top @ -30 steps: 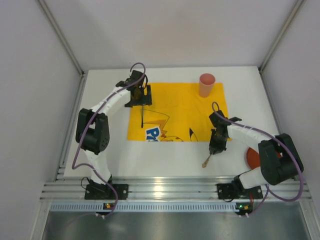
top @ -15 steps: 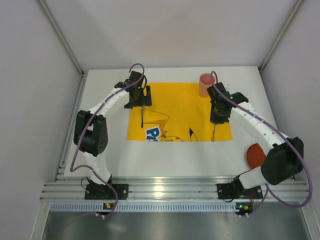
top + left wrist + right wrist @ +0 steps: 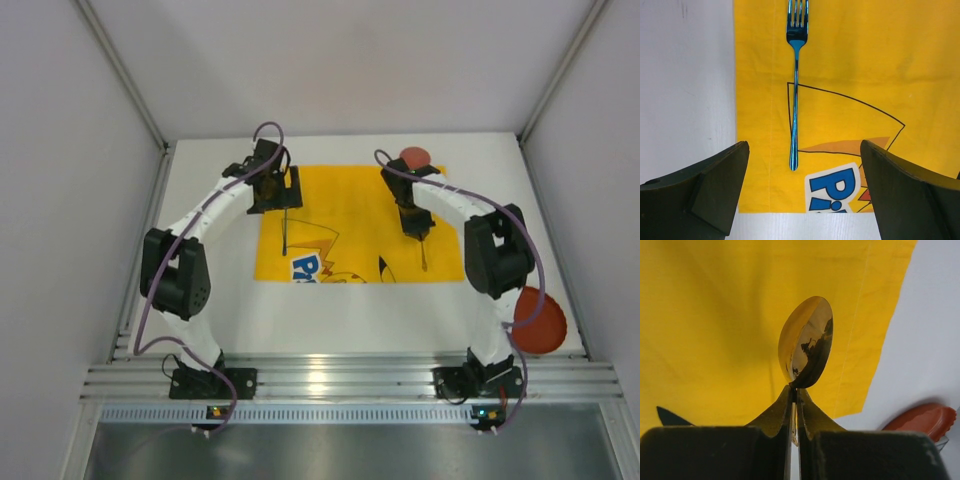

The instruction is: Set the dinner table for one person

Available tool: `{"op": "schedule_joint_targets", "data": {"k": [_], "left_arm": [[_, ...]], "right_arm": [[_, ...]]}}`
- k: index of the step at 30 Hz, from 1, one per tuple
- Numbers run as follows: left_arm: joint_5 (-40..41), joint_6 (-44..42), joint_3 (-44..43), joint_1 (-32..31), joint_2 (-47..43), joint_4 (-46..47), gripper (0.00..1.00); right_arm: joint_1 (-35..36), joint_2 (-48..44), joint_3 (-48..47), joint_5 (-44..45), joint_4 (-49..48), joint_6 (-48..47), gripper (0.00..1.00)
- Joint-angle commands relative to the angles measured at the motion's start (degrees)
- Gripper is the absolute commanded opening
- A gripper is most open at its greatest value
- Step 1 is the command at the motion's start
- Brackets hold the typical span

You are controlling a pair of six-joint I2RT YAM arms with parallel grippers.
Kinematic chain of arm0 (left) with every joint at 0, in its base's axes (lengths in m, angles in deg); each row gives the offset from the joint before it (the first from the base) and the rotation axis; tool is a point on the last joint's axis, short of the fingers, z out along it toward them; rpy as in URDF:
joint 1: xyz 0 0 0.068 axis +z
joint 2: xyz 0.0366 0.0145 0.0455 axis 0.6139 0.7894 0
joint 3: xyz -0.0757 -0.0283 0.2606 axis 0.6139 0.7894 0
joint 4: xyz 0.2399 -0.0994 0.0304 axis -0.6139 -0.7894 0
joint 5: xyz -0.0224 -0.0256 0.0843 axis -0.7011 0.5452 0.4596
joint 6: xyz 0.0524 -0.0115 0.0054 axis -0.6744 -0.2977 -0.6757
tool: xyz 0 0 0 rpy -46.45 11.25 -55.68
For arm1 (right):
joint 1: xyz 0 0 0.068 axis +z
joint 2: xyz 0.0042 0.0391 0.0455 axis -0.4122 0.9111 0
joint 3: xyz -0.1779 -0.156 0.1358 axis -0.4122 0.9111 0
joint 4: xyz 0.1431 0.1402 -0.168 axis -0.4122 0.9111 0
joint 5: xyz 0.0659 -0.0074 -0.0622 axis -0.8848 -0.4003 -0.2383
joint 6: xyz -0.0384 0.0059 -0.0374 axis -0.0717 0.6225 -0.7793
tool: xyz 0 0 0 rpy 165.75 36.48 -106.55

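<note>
The white dinner table carries a yellow printed mat. On the mat's left side lies a blue fork, tines away from me. My left gripper hovers open just past the handle's end and touches nothing; from above the left gripper is at the fork's far end. My right gripper is shut on a gold spoon at its neck. From above, the spoon hangs over the mat's right side below the right gripper.
A pink cup stands at the mat's far right corner, half hidden behind the right arm. A red plate sits near the table's front right. A red rim shows beside the mat's corner. Grey walls enclose the table.
The right arm swung from the table's near right side to the far right of the mat, carrying the spoon, and its jaws closed tight. The plate came into full view. The left arm hardly moved.
</note>
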Motion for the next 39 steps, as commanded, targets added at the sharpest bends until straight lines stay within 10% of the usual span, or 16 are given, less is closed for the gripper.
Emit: {"op": "schedule_joint_targets", "data": {"k": [1, 10, 12, 16, 26, 30, 39], "left_arm": [[0.2, 0.9, 1.3, -0.1, -5.3, 0.4, 0.98], [-0.4, 1.3, 1.9, -0.1, -6.7, -0.4, 0.98], [-0.8, 1.3, 1.4, -0.1, -6.4, -0.5, 0.98], [-1.8, 1.7, -0.7, -0.2, -5.1, -1.3, 0.98], [5.0, -6.0, -13.2, -12.1, -1.0, -4.5, 0.98], [-13.0, -12.8, -21.5, -19.9, 6.1, -2.5, 0.98], [-18.9, -9.0, -23.2, -31.1, 12.3, 0.3, 0.98]], "right_arm": [[-1.2, 1.5, -3.5, 4.0, -2.1, -3.6, 0.00], [-2.5, 4.8, -6.3, 7.6, -5.7, -2.9, 0.08], [-2.6, 4.8, -6.3, 7.7, -6.5, -3.0, 0.39], [-2.6, 4.4, -5.8, 8.7, -6.5, -2.3, 0.69], [-3.3, -16.0, 2.1, 3.2, -1.3, 3.4, 0.75], [-8.4, -30.6, 6.4, -2.9, 2.8, 6.5, 0.85], [-29.5, -45.3, 30.0, -10.0, 4.4, 6.9, 0.97]]}}
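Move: The spoon, held steeply in the right fingers, is bound for the place mat's right side, some 5 cm ahead, 2 cm right and 6 cm below. Beyond, the cup stands about 19 cm ahead and 2 cm left; the plate lies roughly 18 cm back and 24 cm right. From the empty left hand the plate is about 24 cm back, 59 cm right and 12 cm down; the fork lies just 2 cm ahead and 1 cm left. Dipping slightly, then easing about 4 cm forward and a little right, the right hand opens and lets go of the spoon over the mat. It then climbs steeply away, swinging back and right towards the plate and opening wide. The left hand, still wide open, lifts off slightly above the fork, then sweeps some 30 cm right and 12 cm back, turning about 50 degrees clockwise. ##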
